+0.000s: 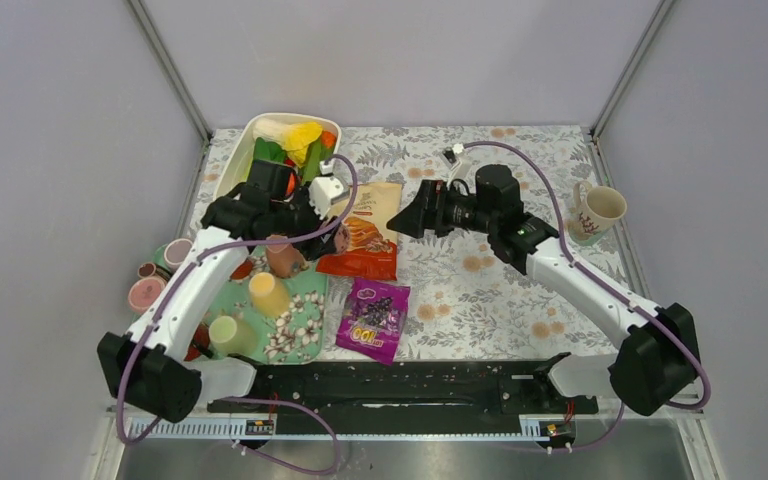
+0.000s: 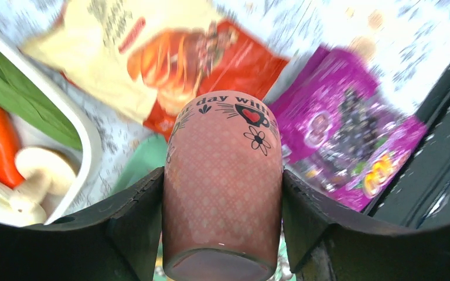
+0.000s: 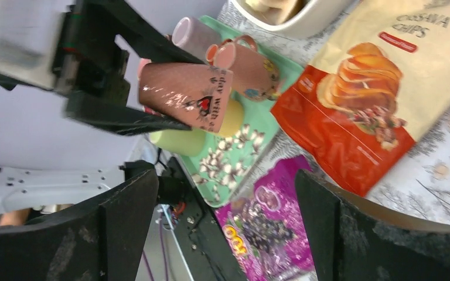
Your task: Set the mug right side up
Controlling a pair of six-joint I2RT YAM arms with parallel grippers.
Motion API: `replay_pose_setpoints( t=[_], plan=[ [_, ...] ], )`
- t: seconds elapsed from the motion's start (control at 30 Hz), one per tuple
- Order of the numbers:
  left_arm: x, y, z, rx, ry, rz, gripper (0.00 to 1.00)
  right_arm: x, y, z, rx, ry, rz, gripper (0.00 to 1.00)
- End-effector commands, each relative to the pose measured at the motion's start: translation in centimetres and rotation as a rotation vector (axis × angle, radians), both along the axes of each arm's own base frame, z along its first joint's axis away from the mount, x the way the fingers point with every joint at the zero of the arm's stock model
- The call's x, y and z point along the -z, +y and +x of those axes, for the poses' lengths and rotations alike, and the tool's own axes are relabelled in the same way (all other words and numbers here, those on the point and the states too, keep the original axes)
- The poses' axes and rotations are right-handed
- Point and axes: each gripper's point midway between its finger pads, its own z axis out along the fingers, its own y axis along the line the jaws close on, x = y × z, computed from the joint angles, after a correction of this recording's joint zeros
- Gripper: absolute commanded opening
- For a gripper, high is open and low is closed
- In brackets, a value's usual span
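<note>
The mug [image 2: 222, 175] is pink with a diamond pattern and black lettering near its rim. My left gripper [image 2: 222, 182] is shut on its sides, with the base nearest the wrist camera and the rim pointing away. In the right wrist view the mug [image 3: 184, 93] hangs roughly on its side above the green tray [image 3: 240, 146]. From above, the mug [image 1: 285, 258] sits under my left gripper [image 1: 292, 240] at the tray's far edge. My right gripper [image 1: 400, 222] is open and empty, above the chips bag and facing the mug, well apart from it.
On the green floral tray [image 1: 305, 330] stand a yellow cup [image 1: 268, 293] and a green cup [image 1: 228, 333]. An orange chips bag [image 1: 365, 230] and a purple packet [image 1: 375, 318] lie mid-table. A white bowl of vegetables [image 1: 290, 140] sits at the back left, and a cream mug [image 1: 598, 210] at the far right.
</note>
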Motion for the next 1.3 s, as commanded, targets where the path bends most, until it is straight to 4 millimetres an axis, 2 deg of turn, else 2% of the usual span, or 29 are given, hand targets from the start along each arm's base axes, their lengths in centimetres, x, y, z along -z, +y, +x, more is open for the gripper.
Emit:
replay_pose_setpoints(
  t=[0.0,0.07,0.17,0.33,0.43,0.57,0.6,0.63,0.67,0.77,0.8,0.83,0.9,0.93,0.97,1.03,1.1,1.17,1.27],
  plan=[
    [-9.9,-3.7,-0.8,0.078,-0.187,-0.304,0.0,-4.5,2.8,-0.4,-0.042,-0.015,0.188,0.95],
    [-12.0,-4.2,-1.4,0.097,-0.218,-0.364,0.0,-4.9,4.0,-0.9,-0.071,0.004,0.239,0.94],
    [-14.1,-4.8,-2.1,0.121,-0.233,-0.42,0.0,-5.7,5.5,-1.6,-0.114,0.035,0.309,0.93],
    [-15.0,-5.2,-2.6,0.146,-0.233,-0.456,0.0,-8.4,7.1,-2.9,-0.201,0.064,0.444,0.9],
    [-15.5,-5.4,-2.7,0.157,-0.249,-0.473,0.0,-9.7,8.0,-4.0,-0.285,0.103,0.508,0.83],
    [-15.9,-5.8,-2.6,0.172,-0.255,-0.493,0.0,-11.2,8.8,-5.4,-0.37,0.148,0.57,0.65],
    [-15.9,-5.9,-2.6,0.175,-0.251,-0.497,0.0,-11.5,8.9,-5.8,-0.39,0.148,0.582,0.54],
    [-15.9,-5.9,-2.6,0.175,-0.25,-0.497,0.0,-11.9,9.0,-6.1,-0.41,0.145,0.592,0.49],
    [-15.7,-5.9,-2.6,0.177,-0.248,-0.496,0.0,-12.2,8.9,-6.4,-0.424,0.144,0.599,0.36],
    [-15.0,-5.8,-2.4,0.178,-0.244,-0.478,0.0,-12.8,8.5,-6.6,-0.428,0.107,0.592,0.06],
    [-14.6,-5.7,-2.5,0.178,-0.244,-0.465,0.0,-12.9,8.3,-6.5,-0.421,0.09,0.577,0.0],
    [-14.2,-5.4,-2.5,0.174,-0.248,-0.447,0.01,-12.7,8.1,-6.3,-0.408,0.077,0.557,0.0],
    [-13.4,-4.7,-2.4,0.159,-0.249,-0.397,0.58,-12.1,6.7,-4.8,-0.347,0.033,0.503,0.0],
    [-13.0,-4.3,-2.2,0.14,-0.253,-0.37,0.88,-11.1,5.8,-3.8,-0.301,0.041,0.455,0.0],
    [-12.7,-3.8,-2.0,0.113,-0.262,-0.346,0.98,-10.3,4.6,-2.6,-0.245,0.027,0.409,0.0],
    [-12.1,-2.4,-0.9,0.033,-0.291,-0.283,0.99,-8.9,1.6,-0.4,-0.125,-0.023,0.29,0.0],
    [-11.3,-0.9,0.1,-0.045,-0.313,-0.206,0.99,-6.4,-2.0,2.2,0.017,-0.101,0.078,0.0],
    [-10.3,0.2,0.6,-0.083,-0.31,-0.141,0.99,-4.1,-6.1,4.7,0.166,-0.152,-0.147,0.0],
    [-8.5,1.6,0.7,-0.119,-0.285,-0.058,0.99,-1.0,-12.9,8.3,0.363,-0.133,-0.454,0.0]
  ],
)
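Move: My left hand already holds the pink mug by its base end, the mug's middle about 1 cm ahead, 1 cm right and 1 cm below. My open right gripper is some 18 cm right of my left hand, 4 cm ahead and 5 cm higher; from it the mug lies about 17 cm left, 3 cm back and 6 cm lower. From my left hand, the chips bag lies 10 cm ahead, 8 cm right, the purple bag 10 cm back, 10 cm right, both 19 cm down. I lift the mug about 12 cm with my left hand, easing it right and back towards my right gripper, which comes left, up and back about 9 cm left, its left side rolling up some 30 degrees, and shuts on the rim wall, one finger inside. Then my left fingers open and that hand retreats left and forward, while my right swings the mug right, forward and down, turning clockwise. ##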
